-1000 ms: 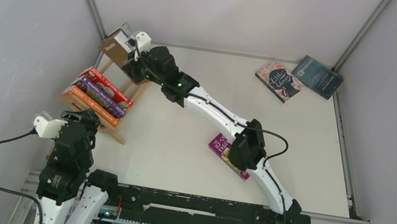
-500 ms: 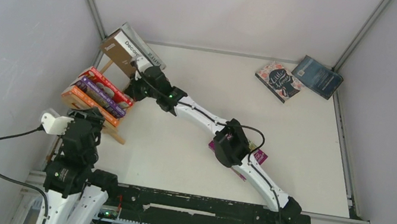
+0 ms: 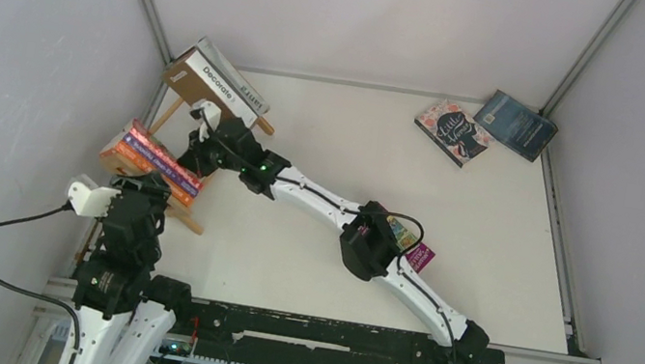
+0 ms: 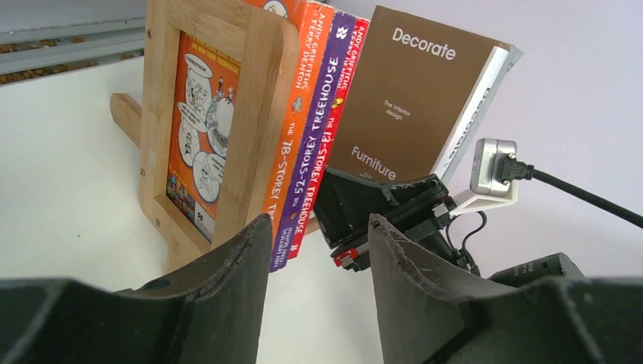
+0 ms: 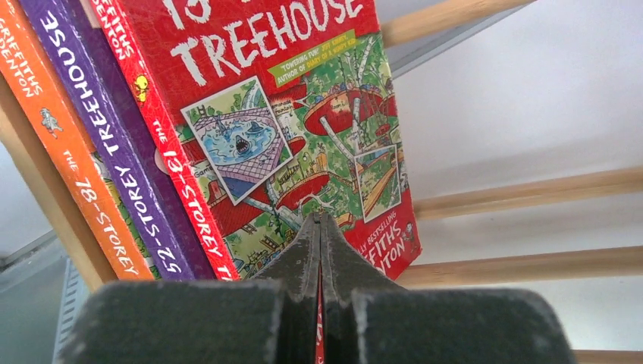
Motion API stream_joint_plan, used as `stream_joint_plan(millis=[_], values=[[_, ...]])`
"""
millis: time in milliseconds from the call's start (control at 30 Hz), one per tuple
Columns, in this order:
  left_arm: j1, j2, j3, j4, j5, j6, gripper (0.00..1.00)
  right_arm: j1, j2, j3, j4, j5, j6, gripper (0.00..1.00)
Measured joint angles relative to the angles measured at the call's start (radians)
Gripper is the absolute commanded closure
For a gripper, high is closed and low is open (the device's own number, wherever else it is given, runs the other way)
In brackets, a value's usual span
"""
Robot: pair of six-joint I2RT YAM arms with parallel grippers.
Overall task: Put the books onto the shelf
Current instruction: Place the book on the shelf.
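The shelf (image 3: 184, 214) stands at the left wall with its wooden frame (image 4: 254, 114) close in the left wrist view. Orange (image 4: 292, 136), purple (image 4: 322, 129) and red (image 4: 343, 106) books stand in it side by side. A brown book (image 3: 207, 86) titled Decorate leans at its far end, with a grey-white book (image 3: 241, 86) behind it. My right gripper (image 3: 196, 150) is shut, its tips (image 5: 318, 221) against the red book's illustrated cover (image 5: 303, 136). My left gripper (image 4: 318, 227) is open and holds nothing, just in front of the shelf.
A floral book (image 3: 452, 131) and a dark blue book (image 3: 515, 125) lie at the far right corner. A purple book (image 3: 417, 252) lies mid-table, partly under the right arm's elbow (image 3: 367, 248). Wooden rails (image 5: 523, 193) run past the red book.
The right gripper has come down from the brown book at the shelf's far end to the red book, and the arm has moved toward the shelf's near end. The left arm shifted slightly.
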Motion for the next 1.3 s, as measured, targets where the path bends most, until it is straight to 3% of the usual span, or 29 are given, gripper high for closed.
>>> stream_joint_plan(millis=[433, 733, 833, 1300], values=[[0.0, -0.039, 0.0, -0.016, 0.019, -0.009, 0.48, 0.01, -0.036, -0.052, -0.021, 0.016, -0.019, 0.99], [0.0, -0.055, 0.0, -0.039, 0.023, -0.01, 0.48, -0.005, -0.138, -0.151, -0.027, 0.06, -0.05, 0.69], [0.0, -0.049, 0.0, -0.039, 0.03, -0.009, 0.48, -0.012, -0.191, -0.179, -0.038, 0.069, -0.066, 0.64], [0.0, -0.045, 0.003, -0.064, 0.047, -0.01, 0.51, -0.034, -0.378, -0.37, -0.046, 0.084, -0.097, 0.59]])
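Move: The red 13-storey book stands leaning on the shelf against the right hand's shut fingertips, its middle roughly 4 cm to the left, 1 cm back and 4 cm up. Pressed behind it are the purple book, 7 cm left and 2 cm back, and the orange one, 9 cm left and 4 cm back. The brown Decorate book is some 14 cm ahead and 3 cm right. From the left hand, the red book lies about 8 cm ahead, 2 cm left and 5 cm lower. Still pressing its shut fingertips on the lower part of the red book's cover, the right hand nudges back by barely 1 cm and stays there briefly. Then it comes off the book, rising about 7 cm and drawing some 6 cm to the right, with only a slight turn, while the fingers open to a bit under half. ##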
